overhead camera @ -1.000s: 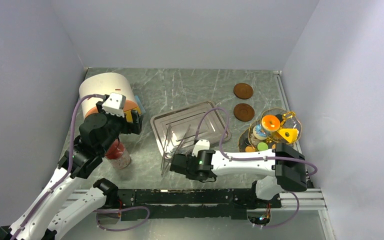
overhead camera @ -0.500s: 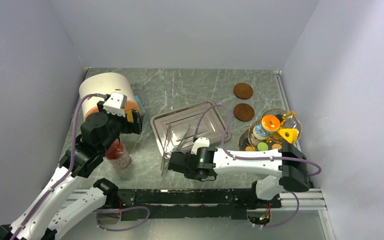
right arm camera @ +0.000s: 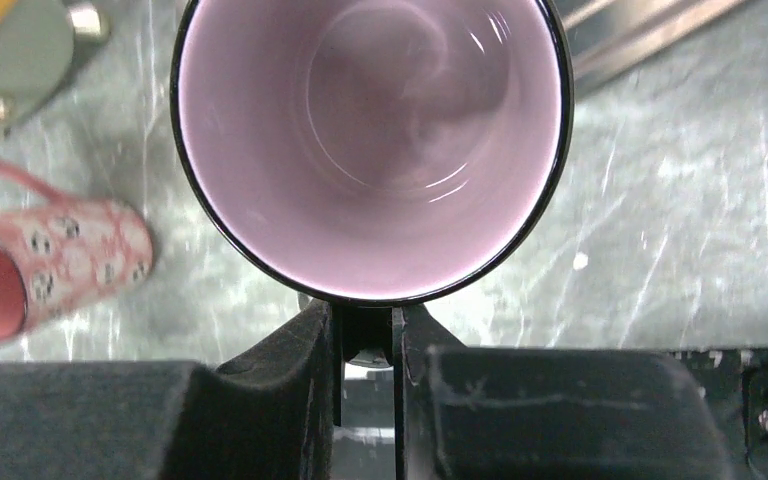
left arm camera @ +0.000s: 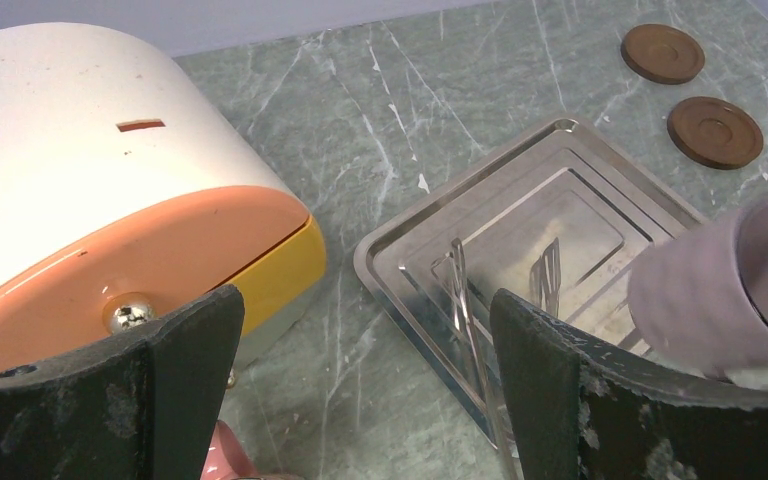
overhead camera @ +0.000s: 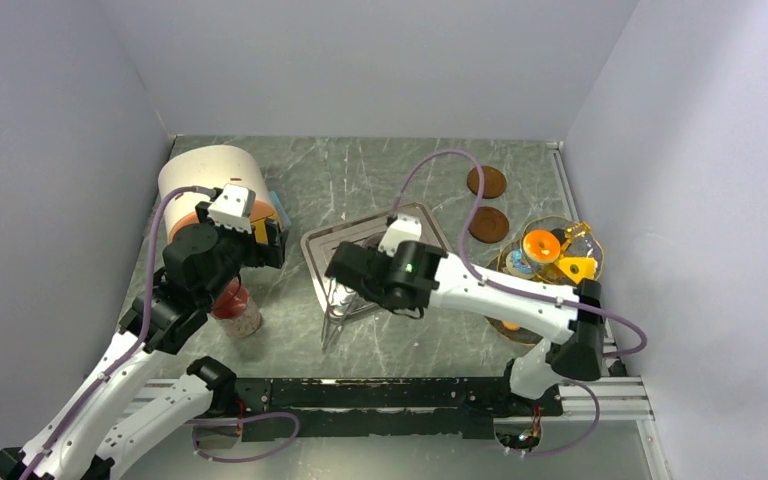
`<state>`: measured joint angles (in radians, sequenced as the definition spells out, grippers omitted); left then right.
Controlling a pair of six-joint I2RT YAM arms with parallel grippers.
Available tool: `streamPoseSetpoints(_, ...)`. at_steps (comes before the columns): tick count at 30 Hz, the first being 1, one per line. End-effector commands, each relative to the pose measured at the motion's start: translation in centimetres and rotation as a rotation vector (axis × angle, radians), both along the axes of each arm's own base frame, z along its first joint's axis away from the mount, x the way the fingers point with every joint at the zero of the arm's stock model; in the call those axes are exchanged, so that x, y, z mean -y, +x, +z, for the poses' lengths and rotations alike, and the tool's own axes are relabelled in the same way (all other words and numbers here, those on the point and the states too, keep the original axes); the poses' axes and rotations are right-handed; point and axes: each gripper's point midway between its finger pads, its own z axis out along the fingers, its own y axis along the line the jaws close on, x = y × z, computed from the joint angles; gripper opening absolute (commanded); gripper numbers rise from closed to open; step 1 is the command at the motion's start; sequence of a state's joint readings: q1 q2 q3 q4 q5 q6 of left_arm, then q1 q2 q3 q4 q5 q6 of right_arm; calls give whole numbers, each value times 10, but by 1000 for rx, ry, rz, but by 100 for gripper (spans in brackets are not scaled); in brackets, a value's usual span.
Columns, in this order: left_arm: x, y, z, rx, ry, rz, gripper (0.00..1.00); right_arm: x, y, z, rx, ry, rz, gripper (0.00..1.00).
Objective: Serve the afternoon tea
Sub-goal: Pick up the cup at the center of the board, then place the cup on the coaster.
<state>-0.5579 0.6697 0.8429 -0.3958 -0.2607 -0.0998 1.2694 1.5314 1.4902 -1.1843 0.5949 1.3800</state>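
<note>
The pinkish mug (right arm camera: 370, 140) fills the right wrist view, mouth toward the camera. My right gripper (right arm camera: 365, 322) is shut on its dark handle just below the rim. In the left wrist view the mug (left arm camera: 725, 290) hangs over the steel tray (left arm camera: 395, 295). From above, the right gripper (overhead camera: 348, 268) is over the tray's near left part, and the mug itself is hidden under it. The small round treats (overhead camera: 545, 250) lie on a glass plate at the right. My left gripper (overhead camera: 263, 238) is open beside the white and orange box (overhead camera: 210, 178).
Two brown coasters (overhead camera: 486, 181) (overhead camera: 488, 225) lie behind the treat plate. A patterned pink mug is under the left arm. Metal tongs lie across the tray's (overhead camera: 312, 248) near edge. The right arm's cable arcs over the tray.
The right gripper closed on the mug handle, then rose from the near table edge and swung back over the tray with the mug. The left arm stayed still.
</note>
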Motion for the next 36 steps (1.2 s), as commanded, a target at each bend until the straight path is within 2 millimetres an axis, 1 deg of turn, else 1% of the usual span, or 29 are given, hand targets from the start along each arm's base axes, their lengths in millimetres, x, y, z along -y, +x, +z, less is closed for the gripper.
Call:
streamPoseSetpoints(1, 1, -1, -1, 4, 9, -14, 97, -3, 63, 24, 165, -39, -38, 0)
streamPoseSetpoints(2, 0, -1, -1, 6, 9, -10, 97, -4, 77, 28, 191, -38, -55, 0)
streamPoseSetpoints(4, 0, -1, 0, 10, 8, -9, 97, 4, 111, 30, 218, -65, -116, 0)
streamPoseSetpoints(6, 0, -1, 0, 9, 8, -8, 97, 17, 142, 30, 246, -106, -180, 0)
streamPoseSetpoints(8, 1, -1, -1, 6, 10, -11, 97, 32, 168, 31, 273, -138, -254, 0)
streamPoseSetpoints(12, 2, 0, -2, 0, 13, -14, 97, 58, 205, 25, 286, -169, -371, 0)
streamPoseSetpoints(17, 3, -1, -1, 5, 8, -22, 97, 95, 243, 1, 258, -165, -506, 0)
streamPoseSetpoints(19, 3, -1, -1, 6, 7, -24, 97, 105, 255, -10, 257, -156, -549, 0)
streamPoseSetpoints(21, 4, -1, -2, 3, 10, -25, 97, 110, 266, -24, 239, -129, -565, 0)
streamPoseSetpoints(22, 4, -1, -2, 1, 10, -25, 97, 112, 271, -27, 238, -125, -570, 0)
streamPoseSetpoints(24, 4, -1, -4, -4, 14, -23, 97, 124, 279, -38, 218, -147, -624, 0)
streamPoseSetpoints(27, 3, -1, -2, 4, 11, -20, 97, 145, 281, -54, 146, -196, -688, 0)
streamPoseSetpoints(30, 3, -1, -1, 7, 10, -20, 97, 165, 280, -64, 101, -220, -746, 0)
streamPoseSetpoints(36, 2, -2, -1, 6, 12, -21, 97, 187, 278, -69, 108, -202, -781, 0)
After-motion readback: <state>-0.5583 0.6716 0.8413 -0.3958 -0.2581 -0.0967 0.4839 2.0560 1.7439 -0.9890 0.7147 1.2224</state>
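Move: The purple cup is already pinched in my right fingers by its handle, off the table. The nearer brown coaster lies about 25 cm ahead and 24 cm to the right, some 18 cm lower; the far one is about 12 cm beyond it. The metal tray's middle is roughly 14 cm ahead, 1 cm left; the cake stand 12 cm ahead, 35 cm right. From my left hand the nearer coaster is some 16 cm ahead, 43 cm right, 27 cm below. Keeping my grip on the cup's handle, I sweep my right hand forward about 27 cm, almost level at first over the tray, then bend the path to the right for some 17 cm towards the two brown coasters. Over the later half I sink about 10 cm, while the wrist turns some 40 degrees clockwise. ##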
